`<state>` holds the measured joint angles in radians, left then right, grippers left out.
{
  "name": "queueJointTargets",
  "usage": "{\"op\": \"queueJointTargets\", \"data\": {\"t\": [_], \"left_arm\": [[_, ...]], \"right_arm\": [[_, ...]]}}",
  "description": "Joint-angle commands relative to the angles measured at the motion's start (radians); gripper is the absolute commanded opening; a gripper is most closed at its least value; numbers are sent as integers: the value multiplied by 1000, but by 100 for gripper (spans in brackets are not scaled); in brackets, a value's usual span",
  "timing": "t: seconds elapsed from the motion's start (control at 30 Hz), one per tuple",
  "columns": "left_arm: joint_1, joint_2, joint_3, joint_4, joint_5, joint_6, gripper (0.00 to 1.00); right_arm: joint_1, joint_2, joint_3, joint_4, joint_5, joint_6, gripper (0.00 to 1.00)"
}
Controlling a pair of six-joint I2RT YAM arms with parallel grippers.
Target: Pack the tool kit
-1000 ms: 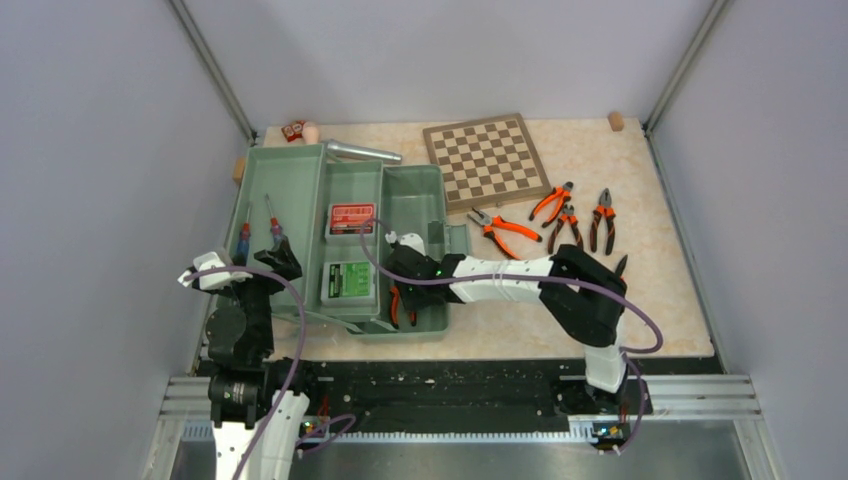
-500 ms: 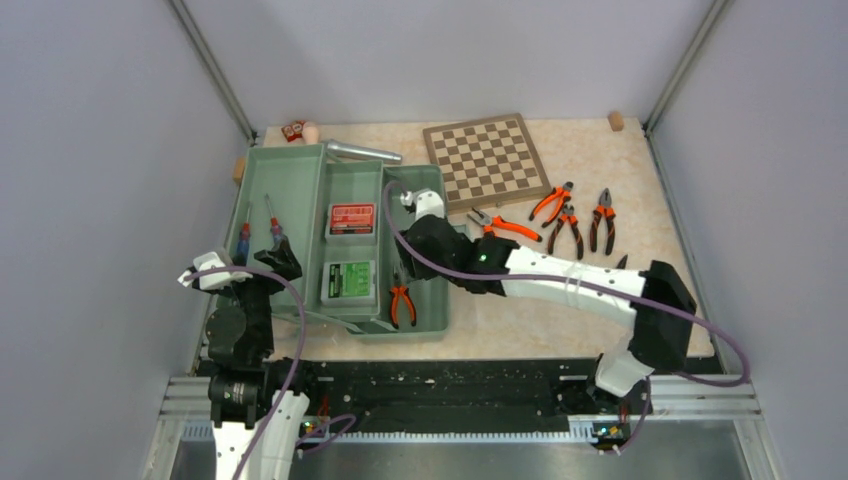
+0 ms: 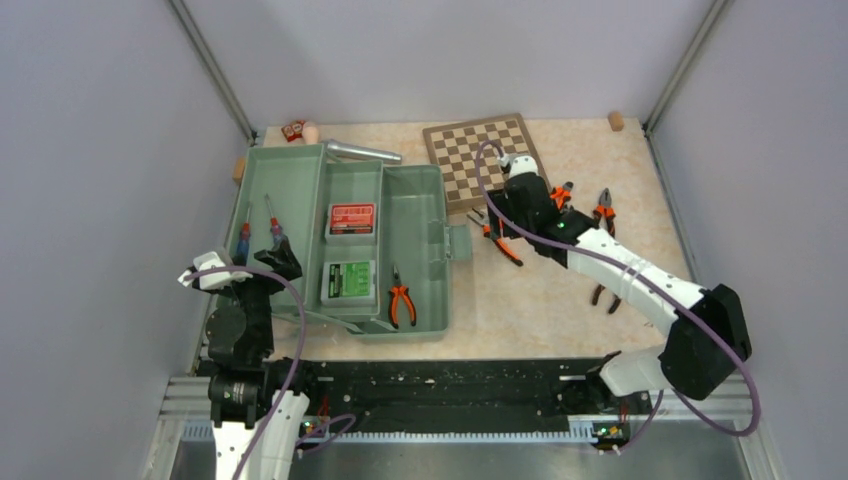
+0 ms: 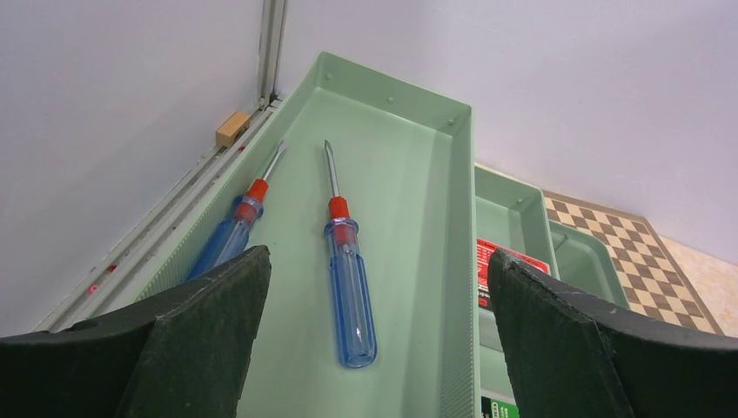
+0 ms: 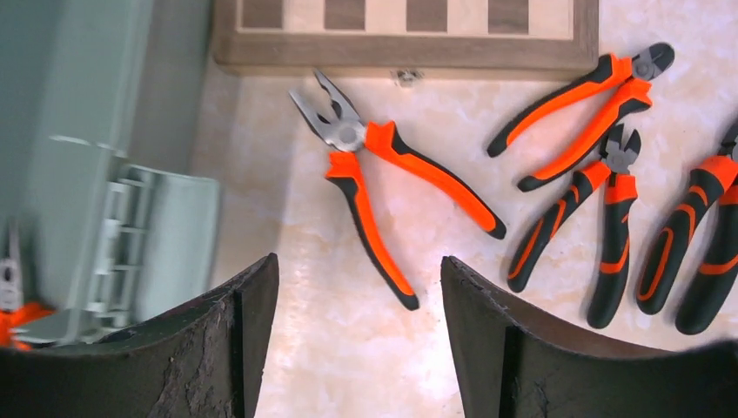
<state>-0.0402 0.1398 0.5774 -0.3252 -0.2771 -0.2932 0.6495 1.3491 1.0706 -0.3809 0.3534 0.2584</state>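
Note:
The sage-green toolbox [image 3: 415, 215] lies open at the left. Its tray holds two blue screwdrivers [image 3: 243, 240] [image 4: 351, 279], a red bit case [image 3: 352, 218], a green bit case [image 3: 348, 281] and one pair of orange-handled pliers [image 3: 401, 300]. My left gripper [image 3: 240, 266] [image 4: 379, 257] hovers open over the screwdrivers, holding nothing. Open and empty as well, my right gripper [image 3: 512, 228] [image 5: 355, 270] hangs above combination pliers [image 5: 383, 187] on the table, just right of the box. Four more pliers [image 5: 583, 96] lie to their right.
A brown-and-cream chessboard [image 3: 485, 160] [image 5: 400, 52] sits just behind the loose pliers. A flashlight [image 3: 360, 151] lies behind the toolbox. Small wooden blocks [image 3: 615, 121] rest at the back corners. Walls close in on both sides.
My right gripper let go of the pliers in the toolbox, swung right to above the pliers on the table, and opened wider. The left arm has stayed still.

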Motion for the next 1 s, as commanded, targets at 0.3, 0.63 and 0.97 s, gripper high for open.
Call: {"op": "queueJointTargets", "data": {"t": [0.3,0.63,0.97], "left_arm": [[-6,18,-7,43,14,-3,99],[-9,14,-5,44,15,-2,99],[-10,9,-6,44,17,-1,99]], "right_arm": [[-121,241,-34,164,-246,-137,53],[-143,414,-7,220,-228,-166,42],[-143,409,-35,240,-200,-161,11]]}}
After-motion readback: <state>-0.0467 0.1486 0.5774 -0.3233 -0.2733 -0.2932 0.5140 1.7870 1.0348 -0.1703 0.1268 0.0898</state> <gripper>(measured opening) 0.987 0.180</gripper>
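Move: The combination pliers lie jaws outward below the right hand, their middle about 4 cm ahead, 2 cm to the right and 16 cm down. From that hand, the toolbox's latch flap is some 9 cm left and 2 cm ahead. The chessboard is centred about 24 cm ahead and 1 cm left. The orange cutters lie roughly 14 cm ahead, 14 cm right. For the idle left hand, the pliers are about 17 cm ahead, 47 cm right and 27 cm down. The right fingers close around the pliers' left handle, the one nearer the toolbox, a little behind the pivot, pinching it where it lies. To get there the hand sinks about 16 cm and eases some 3 cm forward, tipping roughly 15 degrees steeper and turning slightly counter-clockwise; the fingers narrow on the way down and shut further once it has stopped sinking. ##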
